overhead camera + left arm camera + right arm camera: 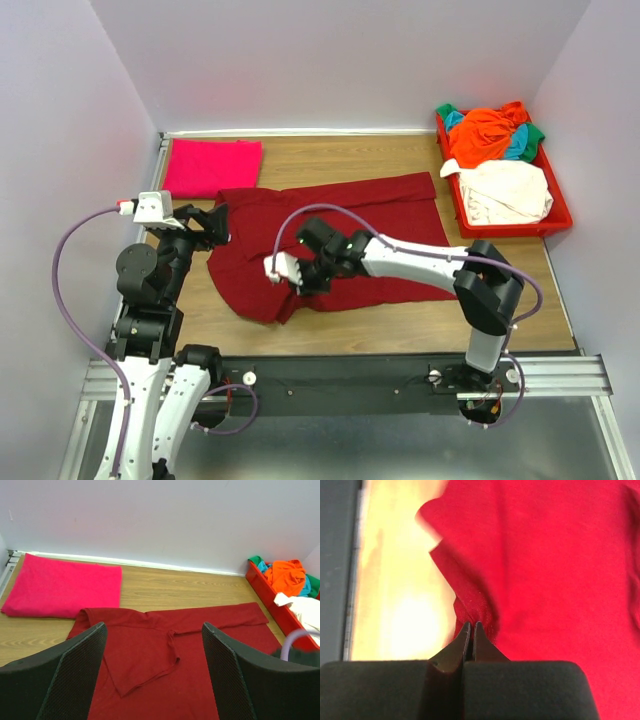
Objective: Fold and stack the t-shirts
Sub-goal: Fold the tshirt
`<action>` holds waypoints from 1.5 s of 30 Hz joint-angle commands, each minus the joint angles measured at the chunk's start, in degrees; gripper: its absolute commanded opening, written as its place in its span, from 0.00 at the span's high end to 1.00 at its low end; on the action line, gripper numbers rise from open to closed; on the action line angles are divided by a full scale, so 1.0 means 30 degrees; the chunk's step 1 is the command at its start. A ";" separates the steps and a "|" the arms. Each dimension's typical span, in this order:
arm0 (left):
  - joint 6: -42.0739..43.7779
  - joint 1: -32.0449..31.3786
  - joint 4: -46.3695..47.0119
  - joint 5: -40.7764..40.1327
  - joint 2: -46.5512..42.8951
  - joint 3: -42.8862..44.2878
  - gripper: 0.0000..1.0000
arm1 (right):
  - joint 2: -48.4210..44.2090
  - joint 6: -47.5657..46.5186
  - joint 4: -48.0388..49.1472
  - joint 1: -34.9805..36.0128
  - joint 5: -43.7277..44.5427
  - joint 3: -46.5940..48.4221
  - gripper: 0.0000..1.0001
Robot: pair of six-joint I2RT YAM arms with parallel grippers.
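Observation:
A large maroon t-shirt [350, 215] lies spread on the wooden table, its near left part bunched. My right gripper [303, 283] is shut on a fold of cloth at that shirt's near edge; in the right wrist view the fingertips [471, 625] pinch the maroon cloth [545, 580] tightly. My left gripper [215, 225] is open, hovering over the shirt's left side with nothing between its fingers [85, 670]; a folded-over sleeve of the maroon shirt [150, 655] shows below them. A folded magenta-pink t-shirt [212, 167] lies flat at the far left corner.
A red tray [512, 231] stands at the far right edge, holding orange [485, 135], cream [505, 190], teal and green shirts. Bare wooden table [330, 155] shows behind the maroon shirt. White walls close in the left, back and right sides.

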 commanded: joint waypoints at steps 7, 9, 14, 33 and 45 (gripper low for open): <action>0.0328 0.0044 0.0858 0.2731 0.0880 -0.0201 0.16 | 0.0014 0.3596 0.0886 -0.4048 -0.0612 -0.0325 0.48; 0.0504 0.0044 0.1005 0.4049 0.1260 -0.0289 0.16 | -0.0161 0.3889 0.0974 -0.4516 -0.0640 -0.0267 0.45; 0.1060 0.0044 0.1123 0.6710 0.2813 -0.0260 0.17 | -0.1711 0.2694 0.0915 -0.5398 -0.2973 -0.0587 0.45; -0.7332 -0.7275 -0.5528 0.1981 0.8678 -0.0138 0.32 | -0.6490 -0.0476 -0.3245 -1.2250 -0.5882 -0.4191 0.38; -2.0790 -1.1909 -0.4853 -0.3472 0.8703 -0.3864 0.48 | -0.7633 -0.0094 -0.2981 -1.5446 -0.6587 -0.5599 0.38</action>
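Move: The red t-shirt's near-left flap is already pinched in the right hand, lifted about 6 cm; its landing place on the shirt body lies some 6 cm ahead, 5 cm right and 6 cm below. The other folded-in flap is about 20 cm ahead and 9 cm left of this hand, the near-right corner level and 36 cm right. From the high left hand, the bunched near edge lies roughly 11 cm back, 15 cm right, 32 cm down. The pinched flap is carried forward and a little right over the shirt body by the right hand, whose fingers open to let go; the hand goes on to about 9 cm forward, then rises and swings right across the shirt, sinking partway and turning clockwise, open. The left hand drops some 24 cm and goes right, first forward, then back, towards the near edge, tipping fingers-down and partly closing. ##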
